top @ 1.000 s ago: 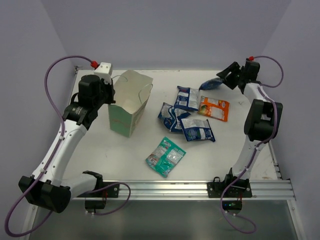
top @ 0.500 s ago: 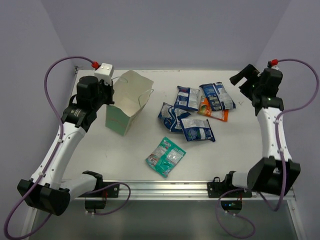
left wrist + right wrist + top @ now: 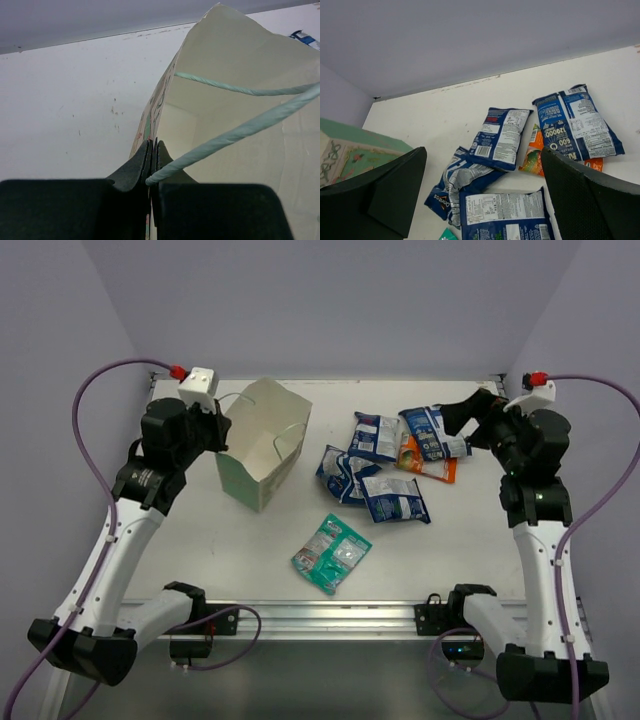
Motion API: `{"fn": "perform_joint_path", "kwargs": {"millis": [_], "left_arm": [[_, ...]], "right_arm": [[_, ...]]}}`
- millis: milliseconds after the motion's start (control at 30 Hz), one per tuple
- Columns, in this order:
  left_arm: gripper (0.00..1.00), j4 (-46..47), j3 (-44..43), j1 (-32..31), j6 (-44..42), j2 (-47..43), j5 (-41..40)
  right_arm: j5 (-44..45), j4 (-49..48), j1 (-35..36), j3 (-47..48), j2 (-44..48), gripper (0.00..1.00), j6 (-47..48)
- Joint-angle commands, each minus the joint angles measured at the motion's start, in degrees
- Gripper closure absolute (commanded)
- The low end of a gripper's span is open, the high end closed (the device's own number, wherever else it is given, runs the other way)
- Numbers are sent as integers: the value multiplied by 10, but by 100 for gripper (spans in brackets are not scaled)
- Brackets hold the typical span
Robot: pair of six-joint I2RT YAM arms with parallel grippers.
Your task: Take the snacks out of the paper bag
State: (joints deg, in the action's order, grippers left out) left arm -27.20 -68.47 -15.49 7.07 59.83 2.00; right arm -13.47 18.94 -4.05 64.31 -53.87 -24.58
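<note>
The green paper bag [image 3: 258,448] leans on the table at the left, its whitish inside [image 3: 235,110] facing up and right. No packet shows in the part of the inside that I see. My left gripper [image 3: 216,426] [image 3: 153,150] is shut on the bag's near rim, beside a handle loop [image 3: 240,132]. The snacks lie outside the bag: blue packets [image 3: 376,436] [image 3: 433,432] [image 3: 396,498], an orange one [image 3: 432,464] partly under a blue one, and a teal one [image 3: 332,553]. My right gripper [image 3: 463,424] [image 3: 482,170] hangs open above their right side, holding nothing.
The purple walls close in at the back and on both sides. The table's metal front rail [image 3: 330,618] runs between the arm bases. The bag's green outside [image 3: 350,150] shows at the left of the right wrist view.
My right gripper opened and let a blue packet fall onto the orange one, then the arm swung round to the right side. The left gripper stayed shut, and the bag shifted slightly.
</note>
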Motion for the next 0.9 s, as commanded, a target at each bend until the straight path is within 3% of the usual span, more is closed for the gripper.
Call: {"fn": "perform_joint_path", "kwargs": {"millis": [0,367,433,567,867], "left_arm": [[100,36,28,2,39,-12,-16],[100,117,98,27,71,20,-45],[95,122,109,31,75,22,-48],[75,114,114,34,68,10,-65],[62,68,96,37,34,-3,-85]], "right_arm": [[-20,-20,22,6,37,1,58],[-23,12,62,-22,125,1,115],[-15,15,65,-31,139,1,122],[-9,25,72,-29,151,1,130],[-35,51,82,32,131,1,113]]}}
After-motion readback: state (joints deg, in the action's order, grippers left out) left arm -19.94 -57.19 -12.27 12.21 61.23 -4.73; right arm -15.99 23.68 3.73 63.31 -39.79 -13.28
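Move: Just right of the left hand, whose shut fingers still hold its left rim, the tilted paper bag has its middle about 9 cm to the right, 2 cm ahead and 14 cm down. From the empty right hand the same bag is roughly 44 cm left, 2 cm ahead and 18 cm lower. The blue bag it has already put down lies some 24 cm ahead and 3 cm right, 33 cm below; the barcode bag is about 23 cm ahead, 15 cm left, on the table. Lowering the paper bag by its rim, the left hand sinks about 7 cm, drifting some 3 cm left, and as the descent ends its fingers part to roughly a third open, releasing the pinch on the rim. The right hand meanwhile backs away from the blue bag by about 8 cm, rising and shifting left some 4 cm each, wide open and empty, its fingertips tilting up and swinging counter-clockwise. ##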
